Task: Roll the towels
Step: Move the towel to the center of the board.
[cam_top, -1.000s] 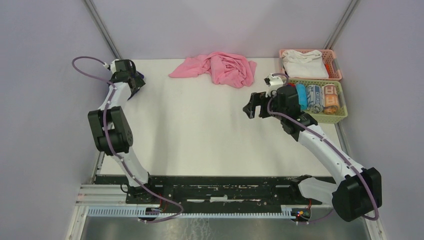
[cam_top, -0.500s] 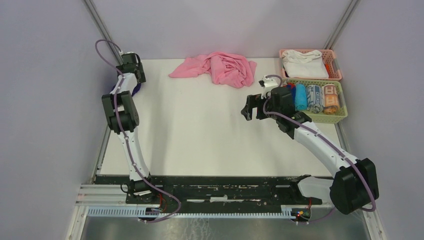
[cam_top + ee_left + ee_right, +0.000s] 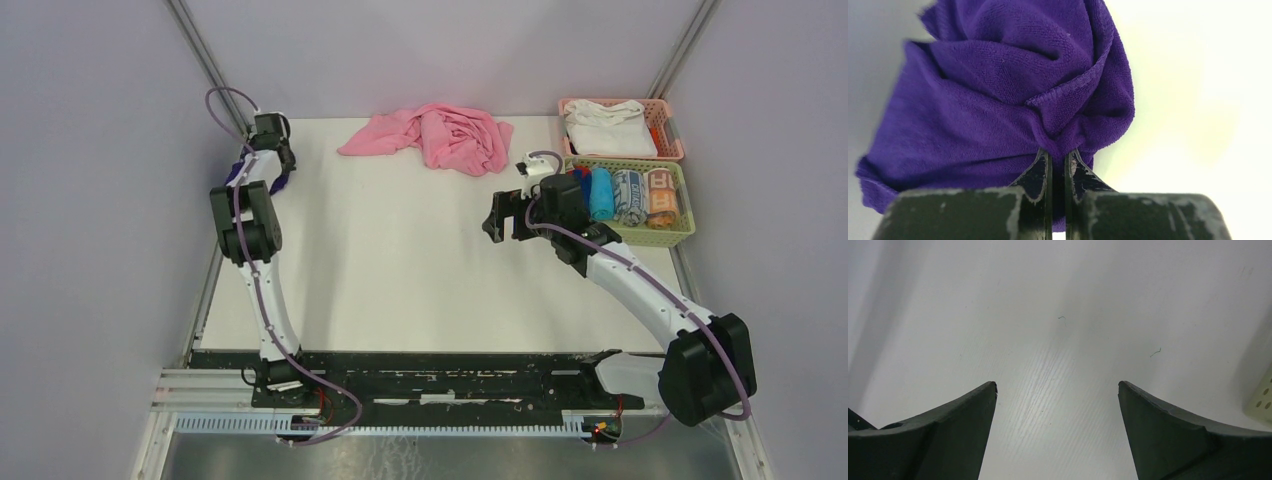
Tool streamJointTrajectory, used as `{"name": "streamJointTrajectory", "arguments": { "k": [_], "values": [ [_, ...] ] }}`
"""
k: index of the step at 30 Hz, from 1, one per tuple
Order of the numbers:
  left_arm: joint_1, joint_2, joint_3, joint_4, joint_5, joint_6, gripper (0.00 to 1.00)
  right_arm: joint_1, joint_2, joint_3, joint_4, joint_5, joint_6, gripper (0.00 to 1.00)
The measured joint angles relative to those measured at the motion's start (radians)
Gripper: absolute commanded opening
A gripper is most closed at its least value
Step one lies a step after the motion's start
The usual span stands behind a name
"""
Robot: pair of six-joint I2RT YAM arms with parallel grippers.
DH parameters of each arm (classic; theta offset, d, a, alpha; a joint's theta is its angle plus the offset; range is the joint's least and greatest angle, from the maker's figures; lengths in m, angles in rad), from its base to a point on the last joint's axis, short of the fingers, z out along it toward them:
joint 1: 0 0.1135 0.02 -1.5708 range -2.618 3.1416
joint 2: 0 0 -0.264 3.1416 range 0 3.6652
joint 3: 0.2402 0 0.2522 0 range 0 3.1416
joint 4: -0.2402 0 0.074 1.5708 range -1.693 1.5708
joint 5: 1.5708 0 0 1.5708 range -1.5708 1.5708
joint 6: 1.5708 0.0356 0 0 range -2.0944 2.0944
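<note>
A deep purple towel [image 3: 998,90] lies bunched at the far left edge of the table, with only a sliver of it [image 3: 284,181] showing beside the arm in the top view. My left gripper [image 3: 1058,152] is shut on a pinched fold of this towel, and cloth fills the narrow gap between the fingers. In the top view the left gripper [image 3: 272,160] reaches down at the table's far left corner. My right gripper [image 3: 1058,385] hangs open over bare white table with nothing between its fingers; the top view places the right gripper [image 3: 497,215] right of the middle.
A large pink cloth [image 3: 440,135] lies crumpled at the back middle. At the back right a pink basket [image 3: 612,101] holds a white cloth. In front of it a green basket [image 3: 660,237] holds several rolled towels, close to my right wrist.
My left arm has lowered at the far left edge, and its gripper has gone from open to shut on the purple towel. The right gripper has barely moved.
</note>
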Motion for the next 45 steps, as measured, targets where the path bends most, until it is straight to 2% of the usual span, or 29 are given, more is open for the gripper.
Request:
{"name": "streamJointTrajectory", "arguments": {
  "k": [5,13,17,22,27,30,37,41,45],
  "values": [
    [-0.122,-0.138,-0.197,0.011,0.031,-0.074,0.03,0.002,0.010,0.000,-0.007,-0.004,0.001,0.98],
    [-0.520,-0.303,-0.384,0.008,0.081,-0.229,0.09,0.014,0.007,-0.004,-0.003,-0.004,0.001,0.98],
    [-0.647,-0.386,-0.465,0.004,0.097,-0.269,0.17,0.019,0.003,-0.009,-0.003,-0.004,0.000,0.98],
    [-0.759,-0.520,-0.592,0.000,0.115,-0.314,0.37,0.021,0.003,-0.013,-0.004,-0.004,-0.001,0.98],
    [-0.788,-0.669,-0.688,-0.006,0.124,-0.349,0.54,0.021,0.008,-0.013,-0.004,-0.004,-0.008,0.98],
    [-0.787,-0.756,-0.732,-0.003,0.127,-0.362,0.61,0.021,0.019,-0.013,-0.004,-0.004,-0.012,0.97],
    [-0.790,-0.838,-0.791,0.002,0.146,-0.407,0.63,0.021,0.037,-0.013,-0.003,0.004,-0.019,0.96],
    [-0.790,-0.809,-0.777,-0.002,0.145,-0.407,0.63,0.021,0.061,-0.013,-0.004,0.006,-0.023,0.96],
    [-0.796,-0.717,-0.707,-0.001,0.145,-0.408,0.63,0.021,0.073,-0.014,-0.004,0.007,-0.026,0.96]
  ]
}}
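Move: Back and to the right of the left hand, the clear middle of the board, where the towel is headed, lies about 20 cm back and 38 cm right, some 3 cm lower. The left fingers already pinch the purple towel by its right side; its middle lies about 7 cm left and 1 cm ahead. The pink towel is some 43 cm right and 6 cm ahead of that hand. From the right hand the same middle lies roughly 22 cm left, 6 cm ahead, 15 cm below. Sweeping low and fast, the left hand carries the pinched purple towel some 40 cm right and 20 cm back to the board's middle, the wrist turning about 35 degrees clockwise. As the sweep ends the fingers open a bit over halfway, letting go, and the hand rises clear, then dips slightly. The empty, open right hand sinks about 3 cm. ##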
